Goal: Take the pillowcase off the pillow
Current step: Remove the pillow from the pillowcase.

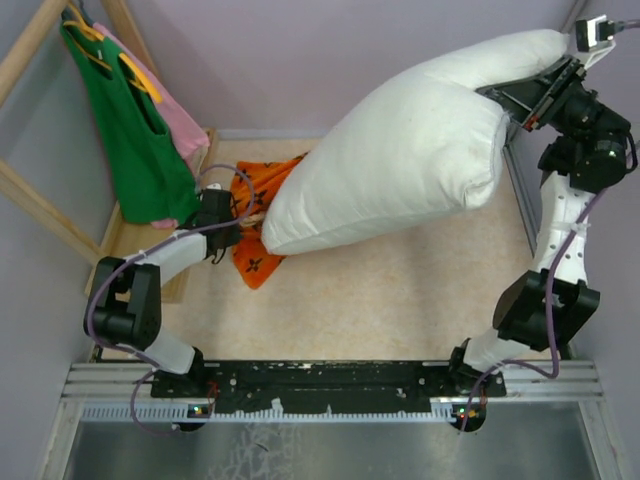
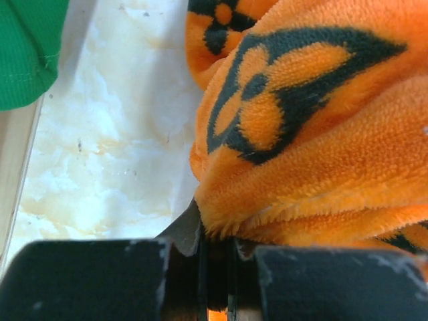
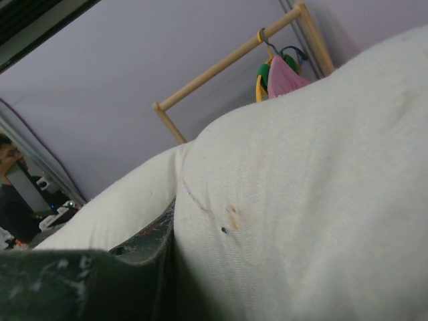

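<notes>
The white pillow (image 1: 400, 160) hangs tilted across the back of the table, its upper right end lifted. My right gripper (image 1: 512, 102) is shut on that end. In the right wrist view the pillow (image 3: 301, 200) fills the right and lower part of the frame, and one dark finger (image 3: 137, 241) presses into it. The orange pillowcase (image 1: 262, 225), printed with black flowers, lies bunched on the table by the pillow's lower left corner. My left gripper (image 1: 236, 214) is shut on its edge. The left wrist view shows the plush pillowcase (image 2: 301, 134) pinched in the left gripper (image 2: 217, 251).
A wooden rack (image 1: 30, 195) stands at the left with a green tank top (image 1: 135, 140) and a pink garment (image 1: 185, 130) on hangers. The tank top's hem (image 2: 27, 47) hangs close to my left gripper. Walls close in the table's back and sides.
</notes>
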Controlling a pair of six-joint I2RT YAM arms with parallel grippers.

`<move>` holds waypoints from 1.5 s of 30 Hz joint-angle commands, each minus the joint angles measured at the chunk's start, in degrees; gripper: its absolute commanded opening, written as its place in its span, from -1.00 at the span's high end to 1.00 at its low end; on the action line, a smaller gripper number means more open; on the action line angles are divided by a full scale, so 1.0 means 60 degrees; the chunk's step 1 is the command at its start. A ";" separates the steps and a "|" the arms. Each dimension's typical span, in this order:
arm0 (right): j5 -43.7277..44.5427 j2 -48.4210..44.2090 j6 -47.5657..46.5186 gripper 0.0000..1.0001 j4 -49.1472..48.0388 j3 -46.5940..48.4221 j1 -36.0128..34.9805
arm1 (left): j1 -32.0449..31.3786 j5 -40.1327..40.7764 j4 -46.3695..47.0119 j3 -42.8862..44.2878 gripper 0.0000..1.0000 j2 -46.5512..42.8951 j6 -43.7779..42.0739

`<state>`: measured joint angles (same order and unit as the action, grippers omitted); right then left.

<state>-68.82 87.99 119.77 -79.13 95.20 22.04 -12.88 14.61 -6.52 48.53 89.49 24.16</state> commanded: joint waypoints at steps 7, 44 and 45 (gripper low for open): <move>0.0592 -0.0287 0.0774 1.00 0.0082 -0.0076 -0.5462 | 0.0097 -0.0742 -0.0128 0.1023 0.76 -0.0663 -0.0327; 0.1782 -0.0223 -0.3457 1.00 0.6441 0.0371 0.2663 | 0.0170 -0.0466 -0.1947 0.4313 -1.00 -0.0605 -0.1337; 0.1836 -0.0900 -0.4489 1.00 0.7466 -0.0369 0.2811 | 0.0170 -0.0473 -0.1940 0.4292 -1.00 -0.0648 -0.1340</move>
<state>-61.39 108.18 106.96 -31.97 101.25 34.96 -12.21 13.34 -18.37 73.63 87.31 17.15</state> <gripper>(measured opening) 0.230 0.998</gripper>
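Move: My left hand has the orange pillowcase pinched shut near the table; most of its heap lies about 6 cm to the right, 2 cm ahead and a few cm lower. The rack's base is some 18 cm to the left, about level fore and aft. My right hand grips one end of the white pillow high up: the pillow's middle is roughly 20 cm left, 5 cm ahead and 24 cm below, and the pillowcase about 40 cm left, 12 cm ahead and 55 cm below. Still gripping the pillow, I swing my right hand left, then back and up, winding up some 17 cm behind its start; from there I fling it forward, right and down by about 50 cm, away from the pillowcase, turning the wrist. Meanwhile I open my left fingers wide, let go of the pillowcase, and lift that hand about 16 cm and a little forward. ##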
